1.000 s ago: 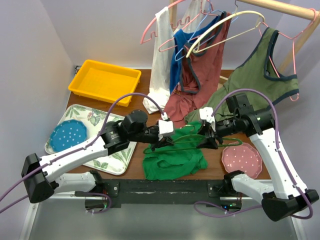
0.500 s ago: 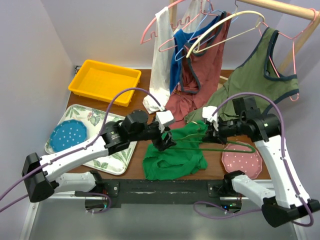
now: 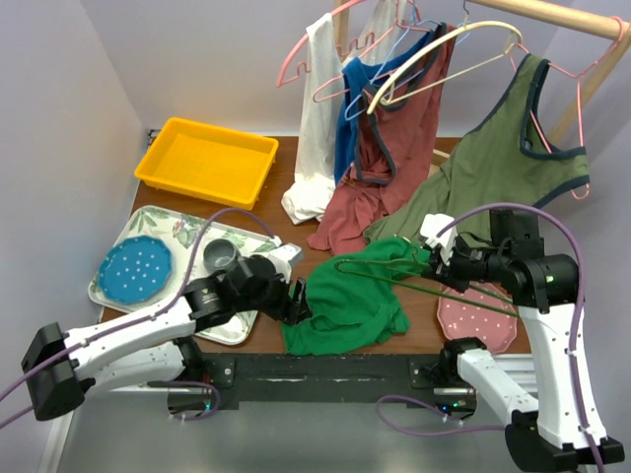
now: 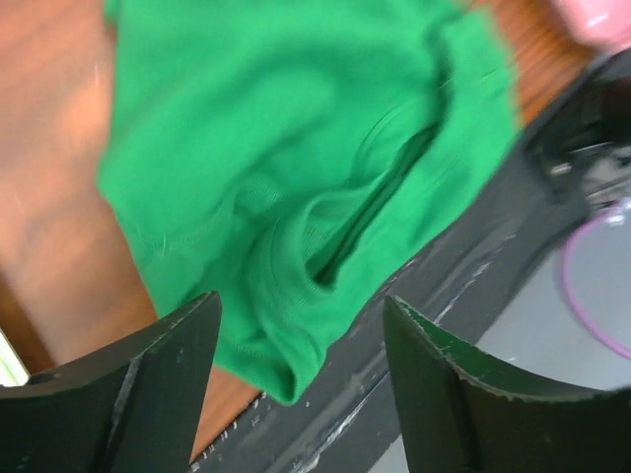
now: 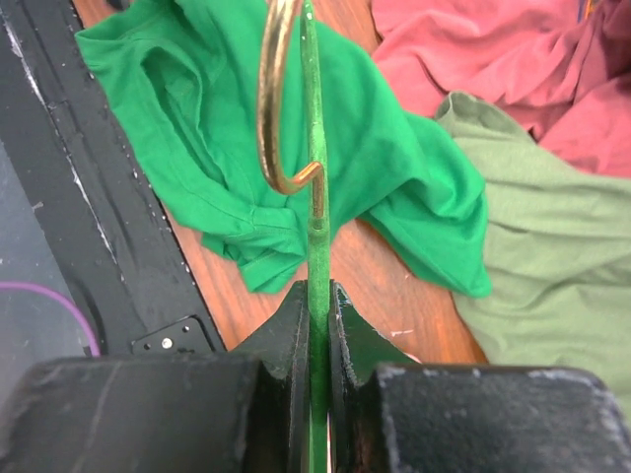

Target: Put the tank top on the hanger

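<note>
The bright green tank top [image 3: 345, 307] lies crumpled on the table's near middle. It fills the left wrist view [image 4: 296, 168] and shows in the right wrist view [image 5: 187, 89]. The thin dark-green hanger [image 3: 394, 279] runs across the tank top's upper part, slanting down to the right. Some fabric is bunched over it near my right gripper [image 3: 441, 266]. That gripper [image 5: 315, 293] is shut on the hanger's wire [image 5: 314, 168], just below its brass hook [image 5: 271, 108]. My left gripper [image 3: 296, 301] is open and empty [image 4: 301, 301], low at the tank top's left edge.
A pink plate [image 3: 478, 315] lies under the hanger's right end. A floral tray [image 3: 158, 236] holds a blue plate [image 3: 134, 266] and a grey cup [image 3: 219, 256]. A yellow bin [image 3: 205, 158] stands at the back left. Rust-red [image 3: 385, 168], olive [image 3: 503, 158] and white [image 3: 315, 128] tops hang behind.
My left arm has pulled back and down to the tank top's near-left edge. My right gripper has moved right with the hanger. The tank top's upper part now lies higher and more spread.
</note>
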`<state>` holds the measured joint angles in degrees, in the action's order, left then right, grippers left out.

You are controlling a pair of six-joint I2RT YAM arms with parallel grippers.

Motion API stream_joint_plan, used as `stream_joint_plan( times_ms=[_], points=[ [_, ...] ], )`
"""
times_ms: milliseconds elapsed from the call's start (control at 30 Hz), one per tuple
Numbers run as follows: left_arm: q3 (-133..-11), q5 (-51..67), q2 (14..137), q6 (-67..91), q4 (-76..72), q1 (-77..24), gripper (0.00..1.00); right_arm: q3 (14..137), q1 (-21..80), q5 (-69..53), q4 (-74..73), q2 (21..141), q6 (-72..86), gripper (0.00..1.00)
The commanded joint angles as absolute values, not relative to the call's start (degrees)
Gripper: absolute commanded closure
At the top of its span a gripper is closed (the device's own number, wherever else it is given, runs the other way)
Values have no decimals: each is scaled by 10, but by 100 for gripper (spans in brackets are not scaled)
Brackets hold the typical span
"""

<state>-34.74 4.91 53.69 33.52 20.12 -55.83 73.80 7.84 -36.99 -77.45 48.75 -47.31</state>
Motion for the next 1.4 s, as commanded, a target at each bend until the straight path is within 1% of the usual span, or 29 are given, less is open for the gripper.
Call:
stream_joint_plan(
  times_ms=[0, 33, 133, 233, 400, 500, 533, 567, 600, 633, 733, 833, 933, 1067, 1367],
  points=[
    [-381, -29, 589, 397, 233, -591, 30, 735, 69, -392, -780, 491, -463, 100],
    [-389, -48, 616, 399, 242, -600, 33, 734, 69, -396, -784, 491, -466, 100],
    [-424, -71, 680, 397, 263, -612, 36, 729, 69, -402, -795, 491, -475, 100],
    [-453, -81, 728, 392, 265, -628, 36, 724, 69, -403, -801, 491, -480, 100],
    [-463, -76, 764, 397, 240, -642, 38, 728, 69, -417, -817, 499, -496, 100],
    [-460, -74, 775, 403, 232, -642, 48, 730, 69, -428, -832, 504, -516, 100],
    [-459, -72, 778, 405, 227, -642, 61, 734, 69, -434, -842, 509, -525, 100],
    [-452, -72, 779, 408, 225, -642, 69, 734, 70, -433, -842, 511, -526, 100],
    [-449, -72, 778, 413, 223, -642, 79, 734, 70, -430, -842, 518, -528, 100],
    [-447, -76, 774, 417, 223, -642, 92, 736, 75, -428, -843, 519, -530, 100],
    [-441, -98, 746, 431, 232, -642, 100, 744, 93, -422, -843, 531, -533, 100],
    [-441, -120, 704, 451, 243, -631, 100, 745, 112, -436, -843, 540, -531, 100],
    [-429, -122, 670, 459, 245, -588, 100, 744, 122, -452, -843, 541, -532, 100],
    [-404, -84, 628, 464, 219, -530, 100, 744, 126, -461, -843, 541, -532, 100],
    [-434, -66, 633, 446, 223, -510, 100, 752, 129, -468, -842, 545, -531, 100]
  ],
)
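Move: The green tank top lies crumpled on the table, its middle about 10 cm to the right of the open left hand, 5 cm farther out and 8 cm lower; its near-left edge is almost under those fingers. The grey mug stands some 20 cm to that hand's left and 15 cm farther out. From the right hand, which already holds the green hanger, the tank top lies about 15 cm left, 3 cm ahead and 20 cm below; the pink plate is roughly 13 cm right, nearly level. The tank top's left edge is pinched by the left hand, which sinks about 6.5 cm onto it, edging slightly right, and shuts its fingers. That hand then lifts some 5.5 cm, carrying the cloth forward and a little left while turning counter-clockwise. The right hand keeps its grip on the hanger and brings it about 3 cm left and slightly down, turning it counter-clockwise too. ##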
